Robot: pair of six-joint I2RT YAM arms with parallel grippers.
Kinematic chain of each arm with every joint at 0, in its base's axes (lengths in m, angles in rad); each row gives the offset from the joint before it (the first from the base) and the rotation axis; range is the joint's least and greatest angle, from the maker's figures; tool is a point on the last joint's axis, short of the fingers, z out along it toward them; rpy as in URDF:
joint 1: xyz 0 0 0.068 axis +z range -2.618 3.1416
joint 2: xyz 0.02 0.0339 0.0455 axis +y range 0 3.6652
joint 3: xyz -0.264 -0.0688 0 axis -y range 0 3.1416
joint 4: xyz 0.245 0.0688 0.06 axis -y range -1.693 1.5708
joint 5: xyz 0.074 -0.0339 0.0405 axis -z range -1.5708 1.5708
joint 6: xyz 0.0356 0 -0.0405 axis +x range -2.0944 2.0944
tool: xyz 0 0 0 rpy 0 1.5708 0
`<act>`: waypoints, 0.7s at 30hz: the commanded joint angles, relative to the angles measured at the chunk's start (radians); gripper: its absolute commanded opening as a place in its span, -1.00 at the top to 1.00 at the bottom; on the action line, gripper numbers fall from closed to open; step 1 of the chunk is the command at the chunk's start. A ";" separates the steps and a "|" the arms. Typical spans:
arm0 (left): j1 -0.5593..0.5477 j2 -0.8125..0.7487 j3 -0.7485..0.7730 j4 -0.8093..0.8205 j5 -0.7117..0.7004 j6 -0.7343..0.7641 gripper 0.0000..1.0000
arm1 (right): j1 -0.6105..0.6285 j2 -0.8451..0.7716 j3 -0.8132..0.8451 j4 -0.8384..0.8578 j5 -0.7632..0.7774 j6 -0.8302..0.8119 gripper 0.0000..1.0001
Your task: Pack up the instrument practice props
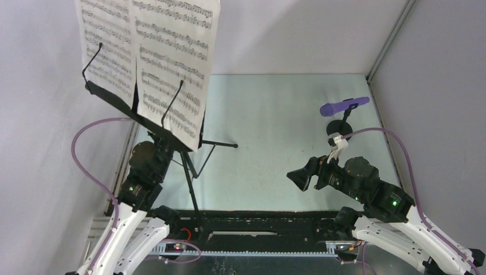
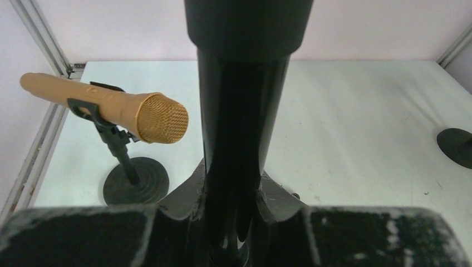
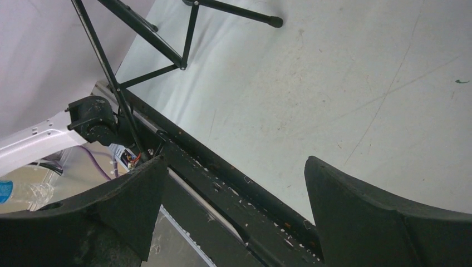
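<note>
The black music rack (image 1: 123, 106) stands at the left on tripod legs (image 1: 212, 144), with white sheet-music pages (image 1: 172, 51) leaning on it. My left gripper (image 2: 232, 189) is shut on the stand's black pole (image 2: 239, 111); from above, the rack hides it. A tan microphone (image 2: 111, 108) rests on a black round-based holder (image 2: 135, 181) left of the pole. At the far right a purple microphone (image 1: 344, 106) lies across its own holder (image 1: 338, 127). My right gripper (image 1: 304, 175) hangs open and empty in front of it, facing the tripod legs (image 3: 183, 33).
White walls close in the table on the left, back and right. A black rail (image 3: 234, 172) runs along the near edge between the arm bases. Purple cables (image 1: 91, 172) loop beside both arms.
</note>
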 commanded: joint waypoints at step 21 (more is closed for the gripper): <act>-0.458 0.380 0.212 0.720 -0.270 0.098 1.00 | 0.005 -0.047 -0.010 -0.032 0.037 0.022 -0.99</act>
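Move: The left hand already grips the upright music stand's pole. The clear middle of the table, where the stand is heading, lies about 20 cm to its right, 5 cm ahead and some 25 cm below. The orange microphone stands about 18 cm ahead, 10 cm left and 10 cm lower; the purple one about 18 cm ahead, 57 cm right, also 10 cm lower. From the right hand, that clear middle is some 17 cm ahead, 20 cm left and 19 cm below. Rightward and nearly level, the left hand carries the music stand away from the orange microphone towards the clear middle of the table, about 13 cm, easing forward only a little. It starts slowly, then speeds up, while the wrist turns some 15 degrees clockwise; the fingers keep their hold on the pole. ##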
